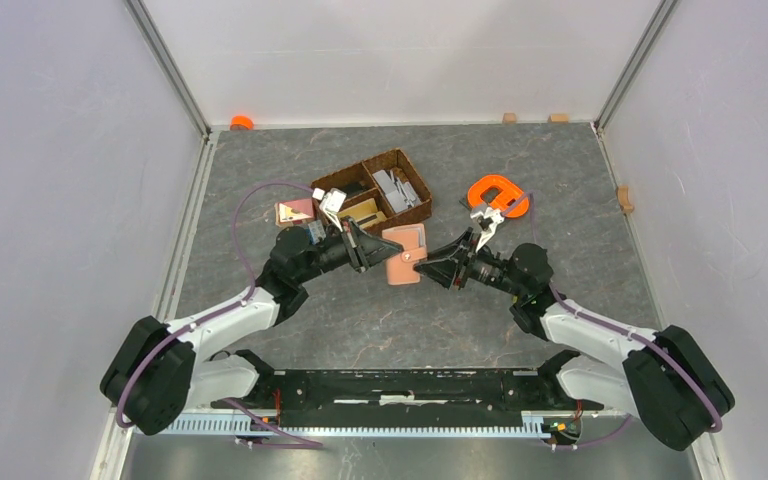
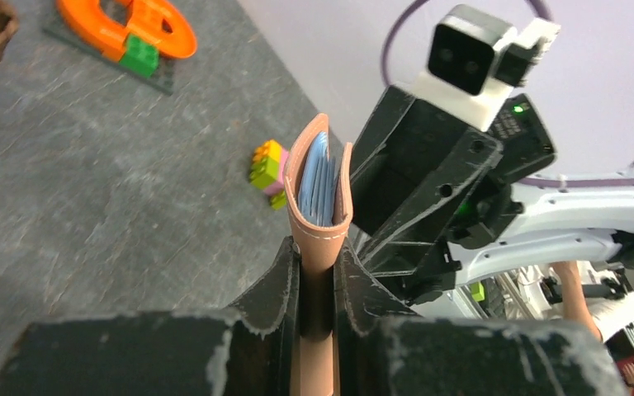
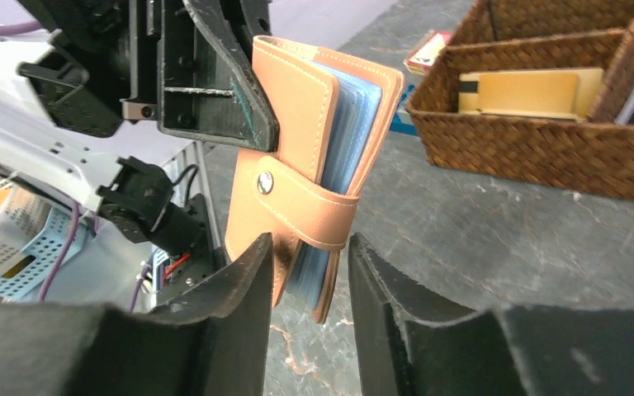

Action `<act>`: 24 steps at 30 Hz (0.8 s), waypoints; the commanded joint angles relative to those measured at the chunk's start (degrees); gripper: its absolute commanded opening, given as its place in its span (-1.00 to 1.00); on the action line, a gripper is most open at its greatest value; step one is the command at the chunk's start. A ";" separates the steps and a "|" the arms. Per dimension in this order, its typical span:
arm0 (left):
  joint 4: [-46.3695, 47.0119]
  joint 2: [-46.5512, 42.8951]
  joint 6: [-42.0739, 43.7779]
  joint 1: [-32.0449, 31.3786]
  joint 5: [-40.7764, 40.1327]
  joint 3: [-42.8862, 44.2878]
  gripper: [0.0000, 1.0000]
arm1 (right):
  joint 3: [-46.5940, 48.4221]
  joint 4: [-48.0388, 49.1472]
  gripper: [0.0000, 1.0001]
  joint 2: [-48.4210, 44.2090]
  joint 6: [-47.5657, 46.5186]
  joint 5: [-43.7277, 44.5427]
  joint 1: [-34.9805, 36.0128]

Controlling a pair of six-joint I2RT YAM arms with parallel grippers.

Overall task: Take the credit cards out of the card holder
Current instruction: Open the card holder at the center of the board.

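The tan card holder (image 1: 405,256) hangs in the air between the two arms, above the grey table. My left gripper (image 1: 378,250) is shut on one end of it; in the left wrist view both fingers press the leather (image 2: 319,227). Blue credit cards (image 2: 318,186) show edge-on inside the fold, and from the right wrist (image 3: 352,124) they sit between the tan covers (image 3: 297,115), with the snap strap (image 3: 305,202) fastened across them. My right gripper (image 3: 309,247) is open, its fingers standing either side of the holder's lower corner, with a gap on the right side.
A dark wicker basket (image 1: 385,190) with compartments sits just behind the holder, a yellow card-like piece (image 3: 528,91) inside it. An orange toy (image 1: 495,192) lies behind the right arm, small coloured bricks (image 2: 268,169) beside it. A pink-and-white square piece (image 1: 295,211) lies left of the basket.
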 commanded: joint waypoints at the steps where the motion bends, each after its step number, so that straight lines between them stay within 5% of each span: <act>1: -6.07 -1.07 3.25 -0.37 -4.42 2.74 -0.96 | 2.46 -7.01 0.04 -2.32 -6.83 7.19 0.09; 12: -15.12 -2.88 5.42 -0.30 -10.73 3.98 -0.93 | 1.80 -15.33 0.91 -8.37 -12.85 18.06 0.09; 17: -15.41 -3.46 5.98 -0.30 -11.17 3.75 -0.84 | 2.44 -17.30 0.96 -9.34 -14.29 19.40 0.18; 20: -15.84 -3.31 6.11 -0.28 -11.36 3.83 -0.95 | 3.19 -17.56 0.96 -8.86 -15.47 18.78 1.62; 24: -16.04 -2.86 6.24 -0.36 -10.87 4.20 -0.96 | 6.39 -23.32 0.96 -8.18 -21.02 28.17 8.17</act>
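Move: The card holder, strap snapped, hangs pinched in the left fingers, its middle about 3 cm to the left hand's right, 1 cm back and 1 cm below. From the right hand, whose half-open fingers are at the strap, it lies some 3 cm left and 2 cm ahead, about level. Counted from the right hand, the wicker basket is roughly 22 cm ahead and 11 cm left, the orange toy 21 cm ahead and 19 cm right, both some 15 cm lower. The right hand spreads its fingers from half open to fully wide and backs away from the card holder's strap, going about 3 cm forward and as far to its right while sinking a little and turning some 15 degrees clockwise. The left hand keeps its pinch and lowers the holder about 5 cm, drifting slightly forward and left with a small counter-clockwise turn. ##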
